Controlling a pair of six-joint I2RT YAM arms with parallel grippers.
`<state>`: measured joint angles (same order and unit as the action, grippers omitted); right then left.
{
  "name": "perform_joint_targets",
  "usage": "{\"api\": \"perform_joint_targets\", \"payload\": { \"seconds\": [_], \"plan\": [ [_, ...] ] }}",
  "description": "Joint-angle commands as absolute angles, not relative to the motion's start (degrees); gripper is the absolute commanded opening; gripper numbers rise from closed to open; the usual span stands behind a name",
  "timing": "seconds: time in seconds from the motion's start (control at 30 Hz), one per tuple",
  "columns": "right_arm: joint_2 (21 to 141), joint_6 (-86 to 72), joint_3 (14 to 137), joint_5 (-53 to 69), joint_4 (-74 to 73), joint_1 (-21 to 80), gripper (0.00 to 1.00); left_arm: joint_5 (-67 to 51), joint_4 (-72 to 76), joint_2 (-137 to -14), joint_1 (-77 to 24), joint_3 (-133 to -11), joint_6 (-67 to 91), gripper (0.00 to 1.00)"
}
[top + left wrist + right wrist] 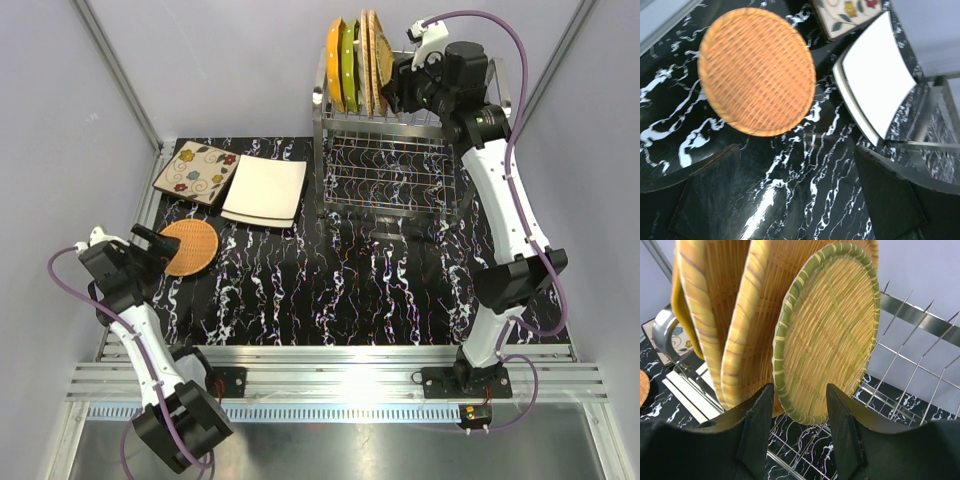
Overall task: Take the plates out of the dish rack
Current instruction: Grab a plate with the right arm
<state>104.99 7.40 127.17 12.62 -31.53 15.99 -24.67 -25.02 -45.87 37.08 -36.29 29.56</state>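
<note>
The dish rack stands at the back right with several plates upright on its top tier: an orange one, a green one and wicker ones. My right gripper is open, its jaws either side of the lower rim of a green-rimmed wicker plate; small gaps still show. Two tan wicker plates stand just behind it. My left gripper hangs open and holds nothing above the table, close to a round orange wicker plate lying flat.
A square floral plate and a square white plate lie side by side at the back left. The rack's upright prongs rise to the right of the green-rimmed plate. The cell's walls close in both sides.
</note>
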Motion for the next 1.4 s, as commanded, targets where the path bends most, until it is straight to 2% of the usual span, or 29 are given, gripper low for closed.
{"api": "perform_joint_targets", "payload": {
  "seconds": [0.0, 0.23, 0.57, 0.73, 0.83, 1.37],
  "plan": [
    [105.5, 8.7, 129.3, 11.6, -29.4, 15.6, 0.53, -30.7, -20.7, -44.6, 37.3, -36.8, 28.6, 0.99],
    [107.4, 10.3, 129.1, 10.7, -28.4, 15.6, 0.50, -34.1, -20.0, -45.3, 37.1, -37.9, 29.7, 0.99],
    [109.2, 12.7, 129.3, 10.0, -27.5, 15.6, 0.35, -36.5, -18.5, -45.4, 36.7, -36.7, 30.3, 0.99],
    [108.2, 13.5, 128.6, 10.5, -26.9, 15.5, 0.11, -36.9, -18.3, -45.2, 36.6, -36.9, 30.6, 0.99],
    [107.1, 13.1, 128.2, 10.1, -25.5, 15.6, 0.00, -37.4, -18.4, -45.4, 36.6, -37.3, 30.9, 0.99],
    [100.7, 10.2, 129.4, 7.6, -15.3, 14.4, 0.00, -40.8, -17.6, -45.4, 35.7, -38.3, 32.6, 0.99]
  ]
}}
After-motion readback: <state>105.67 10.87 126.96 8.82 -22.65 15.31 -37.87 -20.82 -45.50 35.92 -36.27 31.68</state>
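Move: The plate to be grabbed is the small green-rimmed wicker one; its middle is roughly 7 cm ahead of the right hand, 3 cm left and 5 cm higher, its near rim beside the half-open fingers. The nearest large wicker plate stands about 6 cm left of the hand and 7 cm ahead, the green dish some 10 cm left and 7 cm ahead, both slightly above it. From the left hand the green-rimmed plate is roughly 30 cm ahead, 47 cm right and 30 cm up. The green-rimmed plate's near rim is pinched by the right fingers, which close as the hand eases forward and down a couple of centimetres; the hand then rises about 4 cm, drifting slightly right, away from the large wicker plates, with the fingertips tilting up. Meanwhile the left hand, wide open and empty, shifts about 4 cm right and a little up, turning clockwise. ##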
